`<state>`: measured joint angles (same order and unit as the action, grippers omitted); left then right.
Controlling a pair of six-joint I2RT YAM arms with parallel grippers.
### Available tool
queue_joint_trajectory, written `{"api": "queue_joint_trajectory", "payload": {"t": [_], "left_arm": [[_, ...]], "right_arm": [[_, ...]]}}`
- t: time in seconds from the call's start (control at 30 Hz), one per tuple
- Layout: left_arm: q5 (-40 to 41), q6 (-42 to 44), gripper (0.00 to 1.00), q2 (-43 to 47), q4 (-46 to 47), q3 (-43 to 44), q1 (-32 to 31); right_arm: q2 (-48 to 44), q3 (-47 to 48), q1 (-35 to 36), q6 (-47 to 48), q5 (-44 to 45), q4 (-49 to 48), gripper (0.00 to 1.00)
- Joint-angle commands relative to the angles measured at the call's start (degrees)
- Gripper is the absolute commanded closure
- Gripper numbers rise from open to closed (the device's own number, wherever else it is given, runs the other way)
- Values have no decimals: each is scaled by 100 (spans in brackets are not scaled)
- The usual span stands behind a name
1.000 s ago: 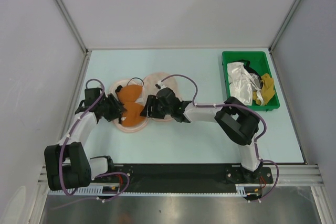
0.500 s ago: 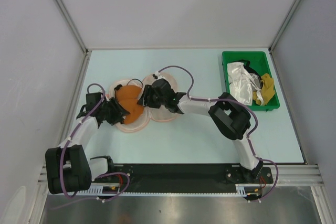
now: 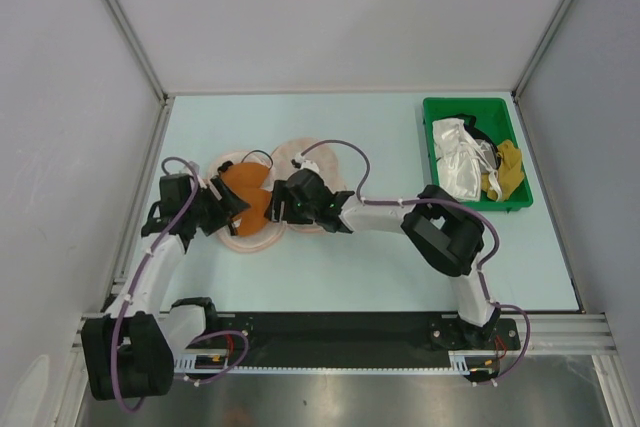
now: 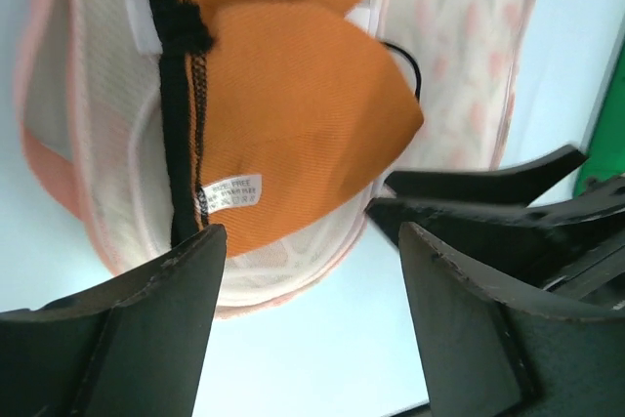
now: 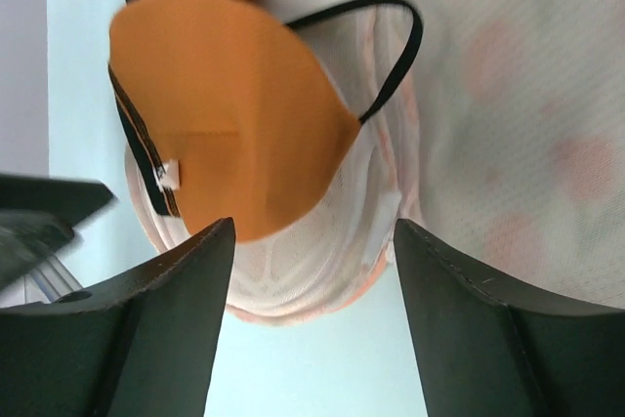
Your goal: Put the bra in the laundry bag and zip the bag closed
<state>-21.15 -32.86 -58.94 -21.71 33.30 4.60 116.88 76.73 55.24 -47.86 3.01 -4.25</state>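
Note:
The orange bra (image 3: pixel 247 199) lies with its cups stacked in the left half of the open laundry bag (image 3: pixel 250 239), on the white mesh. The bag's other half (image 3: pixel 322 159) lies open to the right, behind the right gripper. My left gripper (image 3: pixel 226 207) is open and empty at the bag's left edge. My right gripper (image 3: pixel 276 203) is open and empty at the bra's right side. In the left wrist view the bra (image 4: pixel 293 114), its black strap (image 4: pixel 177 95) and the bag's near rim (image 4: pixel 293 285) sit ahead of the left gripper (image 4: pixel 311 241). The right wrist view shows the bra (image 5: pixel 225 114) and the mesh rim (image 5: pixel 312 261) ahead of the right gripper (image 5: pixel 312 231).
A green bin (image 3: pixel 436 147) holding white and yellow garments stands at the back right. The two grippers face each other closely across the bag. The right gripper's fingers (image 4: pixel 488 197) show in the left wrist view. Grey walls enclose the table.
The bra's cups, already stacked a second ago, still lie stacked in the bag's left half. The right gripper went back over the bag, then returned nearer. The left gripper shifted slightly.

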Motion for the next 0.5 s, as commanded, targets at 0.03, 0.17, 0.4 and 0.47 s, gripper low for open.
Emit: {"api": "queue_joint_trajectory", "payload": {"t": [0.03,0.17,0.4,0.47], "left_arm": [[830,447,23,488,-245,440,-38],[1419,623,23,725,-386,616,-30],[1640,685,21,849,-412,704,-30],[1666,676,21,858,-412,739,-29]], "right_arm": [[-210,-211,-40,-127,-1,-541,29],[-113,-185,-75,-75,16,-726,40],[124,44,-250,101,-239,-858,53],[194,70,-286,101,-493,-998,53]]}}
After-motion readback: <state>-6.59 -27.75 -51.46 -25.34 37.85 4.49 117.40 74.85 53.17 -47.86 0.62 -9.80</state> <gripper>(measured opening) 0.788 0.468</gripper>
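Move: Both open hands flank the bra's near cup as it lies on the laundry bag's round opening. Its middle is about 5 cm to the right hand's left, 1 cm ahead and 3 cm below; from the left hand it is 3 cm to the right, 2 cm ahead and 5 cm down. The far cup sits some 8 cm ahead of the right hand and 7 cm to its left. The bag's printed flap is 5 cm ahead and 9 cm right of that hand. Clear of the near cup, the left hand backs off up and to its left, some 6 cm in all, its left side rolling up about 15 degrees with the fingers still open. The right hand stays low by the cup's right edge, easing about 1 cm back and down, then 2 cm forward as its fingers close partway; a grip on cup or bag can't be made out. ##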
